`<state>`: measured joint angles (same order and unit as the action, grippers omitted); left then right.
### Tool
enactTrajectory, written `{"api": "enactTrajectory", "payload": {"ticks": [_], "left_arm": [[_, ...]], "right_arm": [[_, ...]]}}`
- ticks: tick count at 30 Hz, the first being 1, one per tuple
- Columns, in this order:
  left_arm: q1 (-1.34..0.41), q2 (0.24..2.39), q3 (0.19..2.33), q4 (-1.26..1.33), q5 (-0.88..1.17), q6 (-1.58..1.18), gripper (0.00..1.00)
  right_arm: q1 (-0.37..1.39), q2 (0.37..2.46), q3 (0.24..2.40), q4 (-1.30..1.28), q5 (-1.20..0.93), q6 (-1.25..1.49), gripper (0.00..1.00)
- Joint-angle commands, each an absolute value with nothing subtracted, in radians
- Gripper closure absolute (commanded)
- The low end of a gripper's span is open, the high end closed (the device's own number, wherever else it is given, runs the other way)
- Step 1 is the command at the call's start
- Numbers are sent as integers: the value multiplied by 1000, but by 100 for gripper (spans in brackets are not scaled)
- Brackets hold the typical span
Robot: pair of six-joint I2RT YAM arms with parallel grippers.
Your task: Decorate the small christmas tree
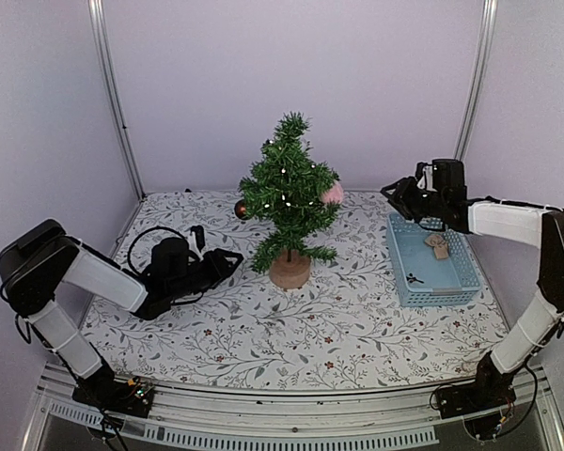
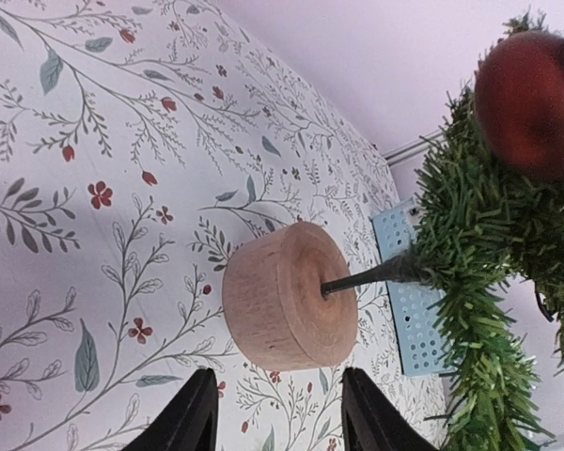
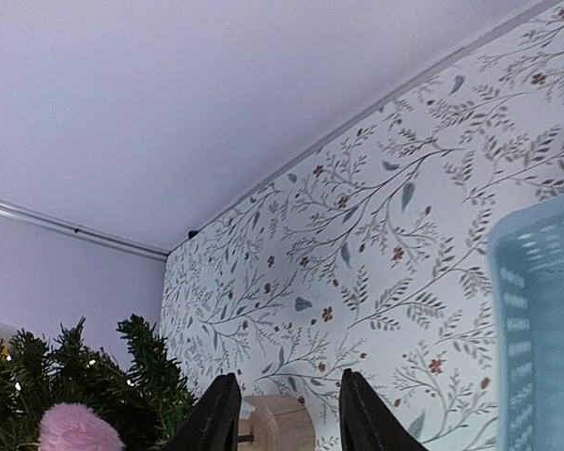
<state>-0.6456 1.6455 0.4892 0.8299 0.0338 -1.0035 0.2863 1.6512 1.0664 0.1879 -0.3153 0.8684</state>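
Note:
The small christmas tree [image 1: 289,193] stands mid-table on its round wooden base [image 1: 289,270], lit with tiny lights. A dark red ball [image 1: 241,209] hangs on its left side and a pink fluffy ornament [image 1: 333,194] on its right. My left gripper [image 1: 233,262] hovers low over the table left of the base, open and empty; in the left wrist view the base [image 2: 287,296] sits just ahead of the gripper [image 2: 280,413], with the red ball [image 2: 529,103] above. My right gripper [image 1: 391,191] hovers open and empty over the blue tray's far-left corner, right of the tree.
A light blue perforated tray [image 1: 459,278] on the right holds a small tan ornament [image 1: 438,245] and a small dark piece [image 1: 413,278]. A floral cloth [image 1: 263,338] covers the table. Metal frame posts [image 1: 113,94] rise at the back corners.

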Motion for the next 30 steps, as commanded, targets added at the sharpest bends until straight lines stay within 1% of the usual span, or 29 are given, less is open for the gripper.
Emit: {"api": "enactTrajectory", "payload": {"ticks": [1,6,11,16,30], "left_arm": [[-614,1581,483,756,16,-946,52],[-596,1549,505,701,24,-894,51],[-583,1529,548,638,27,-845,51],[-570,1523,585,596,30,-811,50],[-557,1503,623,530,62,-767,50]], "right_arm": [[158,1549,1092,-117,-273,659,61],[77,1560,1186,-365,-86,431,60],[47,1659,1248,-457,37,302,60],[28,1761,1271,-475,109,244,60],[7,1985,1315,-444,126,187,62]]}}
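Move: The brown bow lies on the floor of the blue basket, in its far right corner: about 21 cm to the right of my right hand, 1 cm farther out and some 19 cm below. The basket's middle is about 18 cm right and 5 cm back of that hand, the small dark sprig about 11 cm right and 10 cm back. The tree's wooden base stands some 26 cm left and 8 cm back. From my left hand the bow is about 60 cm right and 12 cm ahead. I swing my right hand about 20 cm to the right, from beside the tree, nearly level at first, then sink some 16 cm into the basket's far right corner over the brown bow. On the way I turn the wrist about 55 degrees so the part-open fingers go from pointing forward-left to steeply down. My left hand rises and draws off from the tree, about 4 cm in all. ##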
